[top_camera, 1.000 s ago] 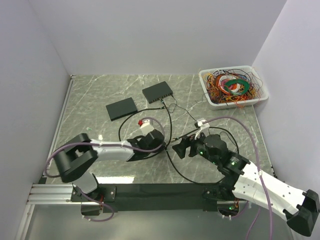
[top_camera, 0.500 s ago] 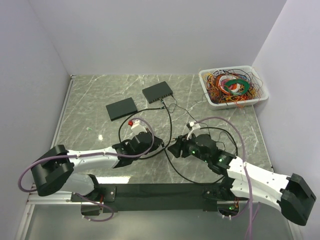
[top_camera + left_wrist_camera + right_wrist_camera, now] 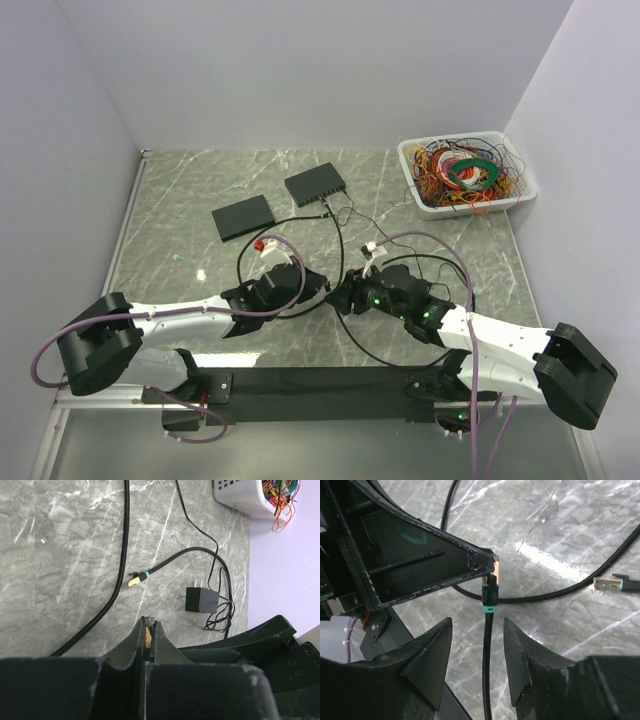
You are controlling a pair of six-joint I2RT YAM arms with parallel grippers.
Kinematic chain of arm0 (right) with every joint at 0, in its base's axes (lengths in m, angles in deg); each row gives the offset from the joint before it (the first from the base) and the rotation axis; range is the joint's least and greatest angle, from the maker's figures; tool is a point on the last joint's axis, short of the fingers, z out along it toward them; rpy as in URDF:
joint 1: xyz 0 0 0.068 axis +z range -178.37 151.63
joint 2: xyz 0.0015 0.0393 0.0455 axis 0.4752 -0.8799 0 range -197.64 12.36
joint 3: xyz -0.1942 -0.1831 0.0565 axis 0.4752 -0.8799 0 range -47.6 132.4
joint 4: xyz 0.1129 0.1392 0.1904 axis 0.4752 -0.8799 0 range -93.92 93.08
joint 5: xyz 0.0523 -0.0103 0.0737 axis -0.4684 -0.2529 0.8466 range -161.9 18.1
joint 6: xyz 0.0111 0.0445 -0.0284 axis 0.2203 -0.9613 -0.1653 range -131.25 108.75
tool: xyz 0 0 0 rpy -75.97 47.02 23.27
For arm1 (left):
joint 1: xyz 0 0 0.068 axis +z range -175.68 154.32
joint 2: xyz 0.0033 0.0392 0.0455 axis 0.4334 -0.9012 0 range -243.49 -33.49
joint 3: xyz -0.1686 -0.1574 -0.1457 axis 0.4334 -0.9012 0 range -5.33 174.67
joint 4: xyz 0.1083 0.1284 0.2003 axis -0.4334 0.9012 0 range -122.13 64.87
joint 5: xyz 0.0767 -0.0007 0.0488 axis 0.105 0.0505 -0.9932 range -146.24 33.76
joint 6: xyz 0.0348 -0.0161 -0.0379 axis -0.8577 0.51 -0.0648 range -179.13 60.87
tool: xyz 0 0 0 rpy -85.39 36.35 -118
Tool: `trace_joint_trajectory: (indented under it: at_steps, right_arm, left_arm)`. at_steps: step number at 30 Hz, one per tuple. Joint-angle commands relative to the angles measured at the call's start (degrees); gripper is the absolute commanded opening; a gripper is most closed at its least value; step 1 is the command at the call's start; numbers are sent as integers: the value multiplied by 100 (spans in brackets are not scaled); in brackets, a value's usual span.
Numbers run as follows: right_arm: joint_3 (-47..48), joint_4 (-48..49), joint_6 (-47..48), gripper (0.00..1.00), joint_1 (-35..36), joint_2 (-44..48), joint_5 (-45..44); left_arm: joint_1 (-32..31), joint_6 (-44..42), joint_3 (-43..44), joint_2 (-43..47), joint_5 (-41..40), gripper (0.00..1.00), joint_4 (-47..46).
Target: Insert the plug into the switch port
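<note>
My left gripper [image 3: 149, 623] is shut on the gold plug [image 3: 148, 636] of a black cable, near the table's middle [image 3: 318, 285]. In the right wrist view that plug [image 3: 490, 591], with its teal collar, sticks out of the left fingertips [image 3: 481, 560]. The cable [image 3: 487, 655] hangs down from it between the jaws of my right gripper [image 3: 478, 625]. Those jaws stand open, one on each side of the cable, with a gap to it on both sides. The black switch [image 3: 315, 184] lies at the back of the table, well beyond both grippers.
The cable's other plug [image 3: 136, 579] lies loose on the marble. A black power adapter [image 3: 201, 600] sits beside it. A flat black box [image 3: 243, 216] lies left of the switch. A white tray [image 3: 412, 160] of coloured wires stands at the back right.
The left arm has stretched out higher over the table. My right gripper has moved left up to the left gripper, and its jaws have narrowed around the hanging cable.
</note>
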Motion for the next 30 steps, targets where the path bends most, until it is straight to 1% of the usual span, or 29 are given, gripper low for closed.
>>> trace_joint_trajectory:
  at_steps: [1,5,13,28,29,30]
  right_arm:
    - [153,406,-56,52,42,-42,-39]
    - [179,468,-82,51,42,-191,-65]
    - [276,459,-100,46,42,-270,-232]
    - [346,617,-144,32,42,-446,-136]
    - [346,600,-135,24,42,-429,-144]
    - [364,573,-152,20,42,-429,-171]
  left_arm:
    - [8,-6,0,89,68,0,-286]
    - [8,3,9,72,121,0,-339]
    - [-1,3,-43,186,69,0,-286]
    - [-10,-14,-17,107,112,0,-357]
    - [-10,3,-26,115,121,0,-357]
    - [-10,-6,-26,142,130,0,-391]
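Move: The left hand already holds the plug, its middle about 1 cm right of and 1 cm below that hand point. From the right hand that plug lies about 2 cm ahead and 2 cm left, at about its height. A loose plug lies on the table some 8 cm ahead, 3 cm right and 9 cm below; the power adapter some 2 cm ahead, 11 cm right and 8 cm below. Right hand eases about 1 cm forward, narrowing its half-open fingers around the plug's cable end; left holds still. ##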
